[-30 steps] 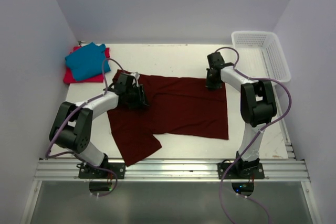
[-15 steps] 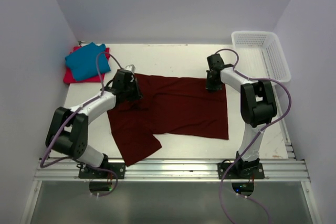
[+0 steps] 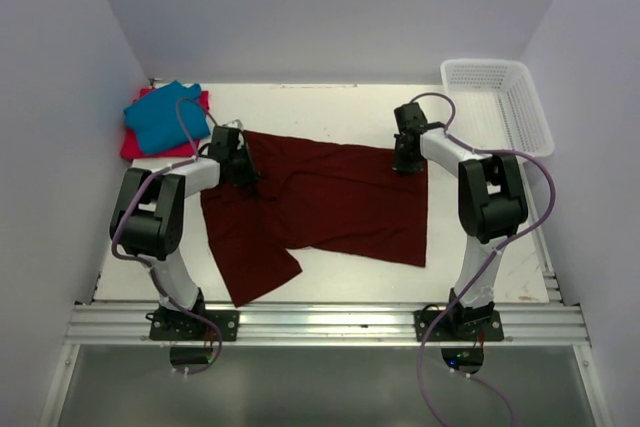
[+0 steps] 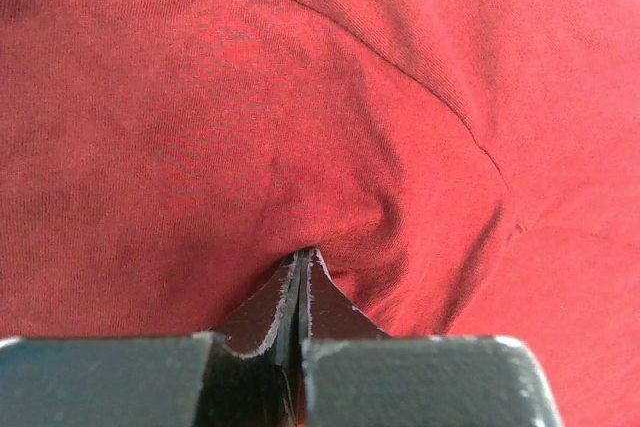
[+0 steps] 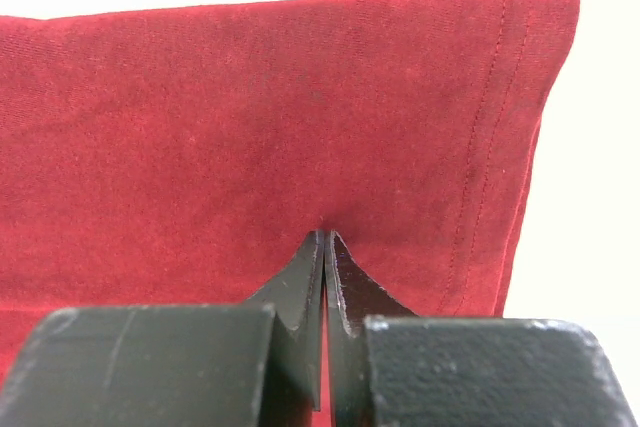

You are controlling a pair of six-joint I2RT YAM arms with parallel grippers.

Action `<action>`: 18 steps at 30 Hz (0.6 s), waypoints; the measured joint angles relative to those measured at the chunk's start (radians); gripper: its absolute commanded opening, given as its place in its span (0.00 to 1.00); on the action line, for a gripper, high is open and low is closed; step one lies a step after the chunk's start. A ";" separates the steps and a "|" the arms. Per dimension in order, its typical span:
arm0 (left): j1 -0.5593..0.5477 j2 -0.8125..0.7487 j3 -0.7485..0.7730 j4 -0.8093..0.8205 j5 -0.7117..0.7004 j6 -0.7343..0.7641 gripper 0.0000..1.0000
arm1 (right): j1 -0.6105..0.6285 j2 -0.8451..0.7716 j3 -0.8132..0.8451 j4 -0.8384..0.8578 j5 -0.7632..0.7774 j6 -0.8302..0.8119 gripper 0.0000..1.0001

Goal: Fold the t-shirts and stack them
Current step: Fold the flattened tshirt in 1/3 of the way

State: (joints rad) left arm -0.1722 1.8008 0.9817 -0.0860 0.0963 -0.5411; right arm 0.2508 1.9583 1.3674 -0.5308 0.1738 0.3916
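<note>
The dark maroon t-shirt [image 3: 335,202] lies spread across the middle of the table, one sleeve [image 3: 255,267] pointing to the near left. My left gripper [image 3: 247,177] is shut on a pinch of its cloth near the far left corner; the fabric [image 4: 330,147] puckers at the closed tips [image 4: 303,255]. My right gripper [image 3: 404,161] is shut on the cloth at the far right corner, close to the stitched hem [image 5: 490,147], with its tips [image 5: 327,237] pressed together. A folded teal t-shirt [image 3: 165,115] rests on the red-pink t-shirt [image 3: 138,146] at the far left.
A white mesh basket [image 3: 500,97] stands at the far right corner. Pale walls close in the table on three sides. The arm bases sit on a metal rail [image 3: 320,322] along the near edge.
My left gripper has shut on the maroon cloth and moved left and back. The shirt has shifted slightly left with it. The right gripper has stayed in place, shut.
</note>
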 measured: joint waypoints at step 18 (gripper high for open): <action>-0.030 -0.097 0.024 0.008 0.107 0.056 0.55 | 0.027 -0.124 -0.077 0.033 0.014 0.000 0.17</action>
State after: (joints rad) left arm -0.2024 1.7039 1.0054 -0.0780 0.2035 -0.4850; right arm 0.2775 1.8347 1.2900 -0.4976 0.1883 0.3920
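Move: My left hand's closed fingertips are on the dark-red t-shirt, with a small rumple about 2 cm ahead and 3 cm right of them, level with the tips. The shirt's far edge is some 11 cm straight ahead; the blue shirt pile is roughly 14 cm ahead and 17 cm left. From my right hand, the rumple lies about 28 cm left and 1 cm back, and the shirt's far right corner 5 cm ahead and 4 cm right. With my left fingers still shut and down on the cloth, I drag it forward about 1.5 cm, then a little to the right. Then I lift off roughly 5 cm, drifting right and slightly back as the fingers open partway. My right hand stays closed on the shirt near its far right corner until late, then comes up about 3 cm and a touch back. ##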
